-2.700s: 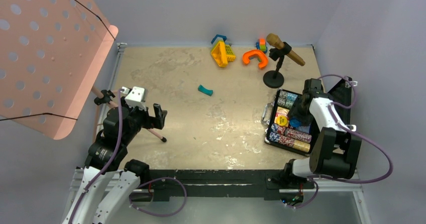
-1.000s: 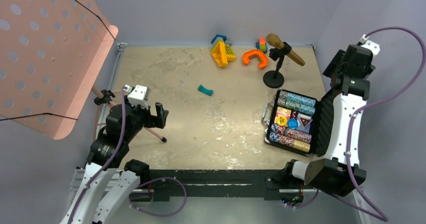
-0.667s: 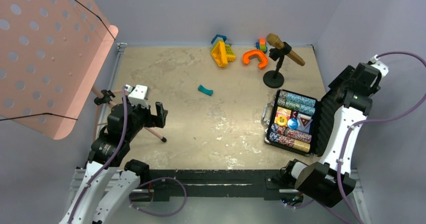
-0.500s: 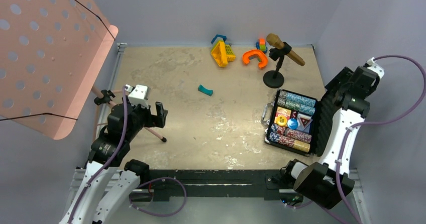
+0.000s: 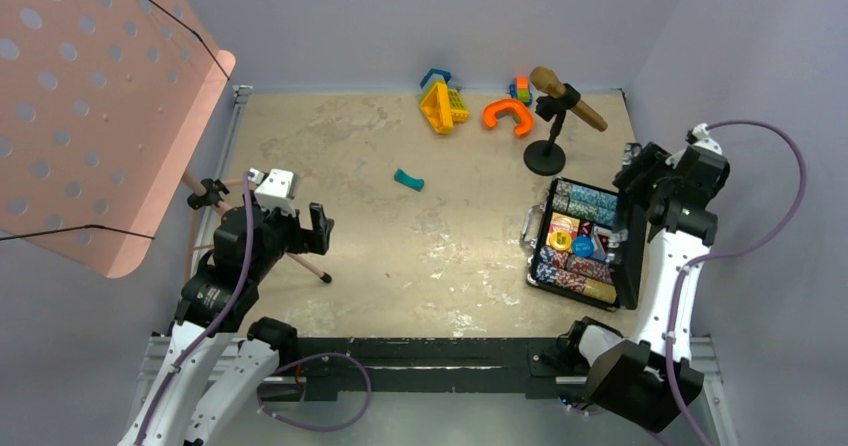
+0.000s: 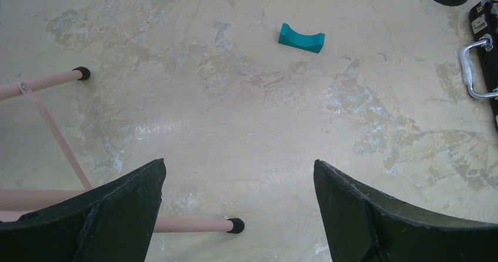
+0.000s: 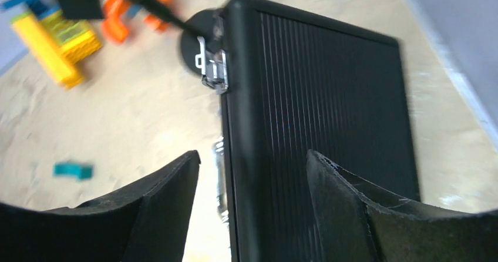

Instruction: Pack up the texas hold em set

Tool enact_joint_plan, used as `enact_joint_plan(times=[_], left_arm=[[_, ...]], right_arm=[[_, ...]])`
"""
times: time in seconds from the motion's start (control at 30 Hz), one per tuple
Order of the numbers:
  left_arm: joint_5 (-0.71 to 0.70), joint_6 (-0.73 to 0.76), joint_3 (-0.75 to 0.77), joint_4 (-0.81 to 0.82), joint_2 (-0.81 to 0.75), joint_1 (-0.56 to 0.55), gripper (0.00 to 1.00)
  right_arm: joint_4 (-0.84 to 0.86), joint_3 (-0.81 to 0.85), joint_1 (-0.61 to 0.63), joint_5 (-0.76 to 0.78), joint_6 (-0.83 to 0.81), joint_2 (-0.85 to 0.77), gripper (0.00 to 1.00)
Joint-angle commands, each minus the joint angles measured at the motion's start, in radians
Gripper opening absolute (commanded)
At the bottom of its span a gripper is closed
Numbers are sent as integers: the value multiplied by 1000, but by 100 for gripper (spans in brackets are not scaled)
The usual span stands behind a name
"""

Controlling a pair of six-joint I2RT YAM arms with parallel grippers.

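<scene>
The black texas hold em set case [image 5: 548, 256] lies open at the table's right, with chip rows [image 5: 587, 203], a yellow token [image 5: 561, 238] and a blue token [image 5: 583, 247] showing. Its ribbed lid [image 5: 630, 246] stands tilted up over the tray, hiding the right part. My right gripper [image 5: 640, 173] is open at the lid's top edge. In the right wrist view the lid [image 7: 317, 86] and a silver latch [image 7: 212, 68] lie between the spread fingers of that gripper [image 7: 252, 154]. My left gripper [image 5: 300, 228] hangs open over bare table at the left [image 6: 239, 163].
A pink perforated music stand [image 5: 90, 106] fills the left, its leg [image 6: 194, 224] lying under my left gripper. A microphone stand [image 5: 546, 156] rises just behind the case. Orange [image 5: 507, 114] and yellow toys [image 5: 443, 106] sit at the back. A teal curved piece [image 6: 301, 37] lies mid-table.
My right arm has risen out of the case, and the lid has risen from lying open to nearly upright over the chips. The left arm has not moved.
</scene>
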Motion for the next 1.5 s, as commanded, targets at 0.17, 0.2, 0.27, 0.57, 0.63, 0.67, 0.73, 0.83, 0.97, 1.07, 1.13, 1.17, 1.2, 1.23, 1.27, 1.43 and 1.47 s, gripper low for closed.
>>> enact_joint_plan(times=[0.17,0.2,0.27,0.57,0.63,0.67,0.73,0.83,0.97,1.07,1.13,1.17,1.2,1.23,1.27,1.43,1.47], left_arm=[[-4,8,1,29,-16,-5,99],[-4,8,1,31,-16,-4,99],[-4,8,1,28,-17,-4,99],[1,2,8,24,-29,-4,99],[5,2,8,22,-31,-4,99],[6,1,8,22,-32,-4,100],[9,0,10,22,-33,-4,100],[12,0,11,22,-31,-4,99],[13,0,13,21,-30,-5,99],[12,0,13,20,-29,-5,99],[12,0,13,19,-30,-5,99],[13,0,13,19,-30,-5,99],[12,0,14,20,-31,-5,100],[13,0,14,19,-31,-5,100],[14,0,14,19,-32,-5,99],[18,0,14,19,-31,-5,99],[21,0,15,19,-31,-5,100]], right_arm=[[-19,44,203,-137,22,-64,71],[-22,46,202,-132,19,-79,71],[-18,37,203,-114,16,-108,70],[-28,-123,251,-115,-21,-72,32],[-28,-153,296,-107,-19,-47,26],[-31,-164,321,-103,-16,-34,21],[-36,-187,361,-101,-9,-10,14],[-39,-216,417,-91,7,8,7],[-26,-268,506,-73,53,10,3],[3,-306,568,-55,86,21,1],[13,-325,599,-42,103,35,0],[16,-330,611,-32,111,39,0],[21,-339,625,-20,122,39,0],[24,-349,635,-8,132,38,0],[27,-355,643,4,139,34,0],[69,-403,660,21,162,47,0],[79,-406,664,22,164,58,0]])
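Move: The case's open lid stands roughly upright beside the right hand: its middle is about 5 cm back, 1 cm left and 9 cm below. The chip-filled case body lies some 5 cm back and 10 cm left, 20 cm down; its handle is 2 cm back and 20 cm left, the near clasp 7 cm back and 20 cm left, both about 20 cm down. From the left hand the lid is some 62 cm right, 3 cm ahead. The lid is swept over to the left by the half-open right fingers, which are already at its free edge and travel about 8 cm left. The right hand then rises some 3 cm, shuts its fingers, and drops some 18 cm while going farther left and slightly back, tipping down and turning counter-clockwise about 30 degrees, to the case's near clasp. ##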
